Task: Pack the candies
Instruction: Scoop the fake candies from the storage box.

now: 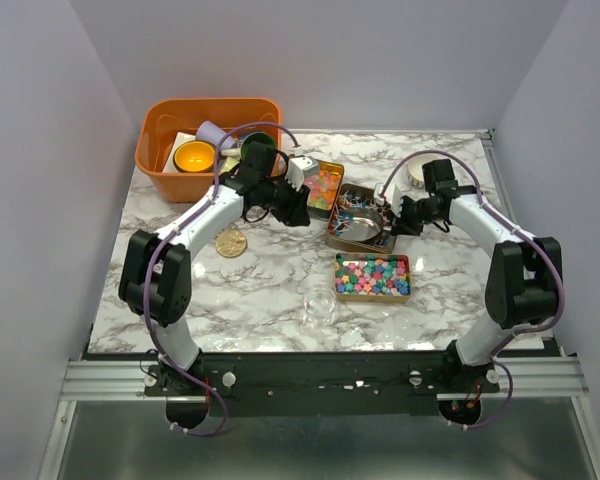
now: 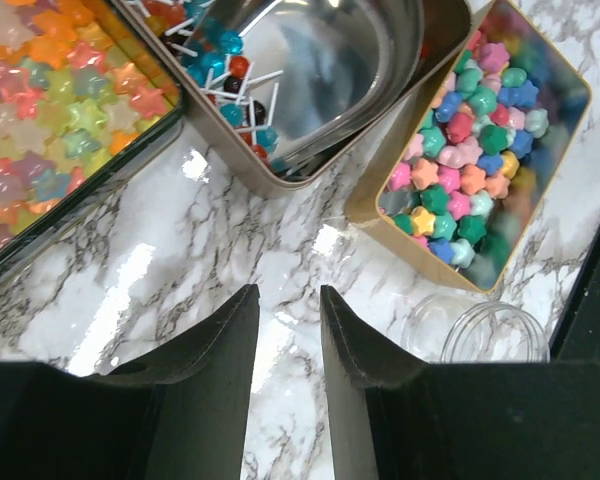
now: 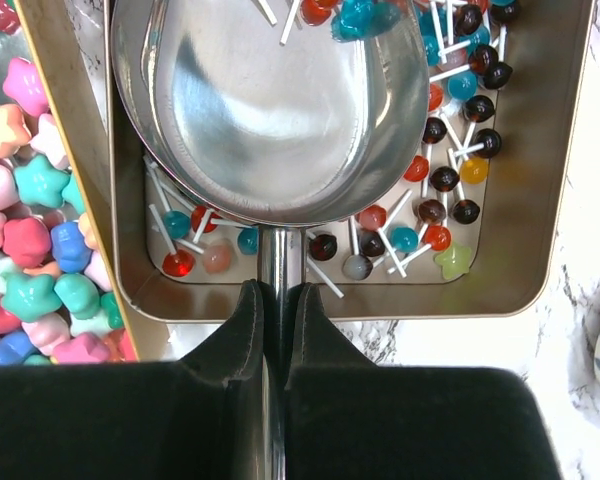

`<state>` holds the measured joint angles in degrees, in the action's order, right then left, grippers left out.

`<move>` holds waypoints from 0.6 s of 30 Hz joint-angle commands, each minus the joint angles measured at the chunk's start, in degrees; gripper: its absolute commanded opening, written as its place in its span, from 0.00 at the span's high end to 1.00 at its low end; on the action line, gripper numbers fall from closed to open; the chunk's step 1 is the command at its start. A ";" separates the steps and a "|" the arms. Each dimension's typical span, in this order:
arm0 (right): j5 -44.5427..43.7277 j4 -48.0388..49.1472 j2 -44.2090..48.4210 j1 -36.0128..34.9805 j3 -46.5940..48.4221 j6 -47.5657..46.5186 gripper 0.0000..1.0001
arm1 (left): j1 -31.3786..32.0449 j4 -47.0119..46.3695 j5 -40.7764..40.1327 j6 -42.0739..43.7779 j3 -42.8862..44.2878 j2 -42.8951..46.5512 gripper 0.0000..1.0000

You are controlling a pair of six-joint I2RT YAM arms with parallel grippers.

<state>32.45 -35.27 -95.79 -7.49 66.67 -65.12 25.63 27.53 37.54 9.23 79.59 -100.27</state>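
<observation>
Three open tins hold the candies. Pastel star candies (image 2: pixel 50 100) fill the left tin (image 1: pixel 323 187). Small lollipops (image 3: pixel 450 180) lie in the middle tin (image 1: pixel 358 222). Bright star candies (image 2: pixel 470 160) fill the near tin (image 1: pixel 373 277). My right gripper (image 3: pixel 277 288) is shut on the handle of a metal scoop (image 3: pixel 270 110), whose bowl sits in the lollipop tin with a few lollipops at its far end. My left gripper (image 2: pixel 288 292) hangs open over bare marble to the left of the middle and near tins, with nothing between its fingers.
A clear jar (image 1: pixel 320 307) stands near the front, close to the left gripper's right finger (image 2: pixel 350 340). A gold round lid (image 1: pixel 231 243) lies to the left. An orange bin (image 1: pixel 208 145) with a yellow bowl sits at the back left. A small round dish (image 1: pixel 417 172) is behind the right arm.
</observation>
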 commanded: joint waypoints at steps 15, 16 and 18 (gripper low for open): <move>-5.72 -1.29 -7.39 -2.88 5.22 6.41 0.64 | -0.49 -0.02 -0.89 -0.09 -0.31 1.57 0.57; -6.34 -1.56 -7.83 -3.15 5.65 6.06 0.64 | -0.49 -0.11 -0.89 -0.09 -0.40 1.57 0.57; -6.69 -2.00 -9.06 -3.76 6.10 5.71 0.64 | -0.40 -0.37 -0.89 -0.27 -0.58 1.39 0.57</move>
<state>28.58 -35.59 -102.26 -9.54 70.85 -59.35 24.86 28.36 36.77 9.61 79.59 -99.96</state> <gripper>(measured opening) 0.361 0.429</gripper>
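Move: The right hand holds the steel scoop by its handle. The scoop's pan lies about 8 cm to its left, level with it front to back and some 4 cm lower, in the lollipop box, whose middle is about 8 cm left and 2 cm ahead. The box of coloured candies is roughly 11 cm back and 6 cm left; the white bowl is 13 cm ahead and 7 cm right. From the left hand, the pan is some 12 cm right, level, and well below, perhaps 12 cm. Down, with a lesser shift forward: the right hand first stays nearly in place while its fingers part and end the pinch on the scoop handle, then eases about 1 cm forward and sinks some 2 cm towards the scoop, with the open fingers straddling the handle. The wrist tilts only about 5 degrees. ##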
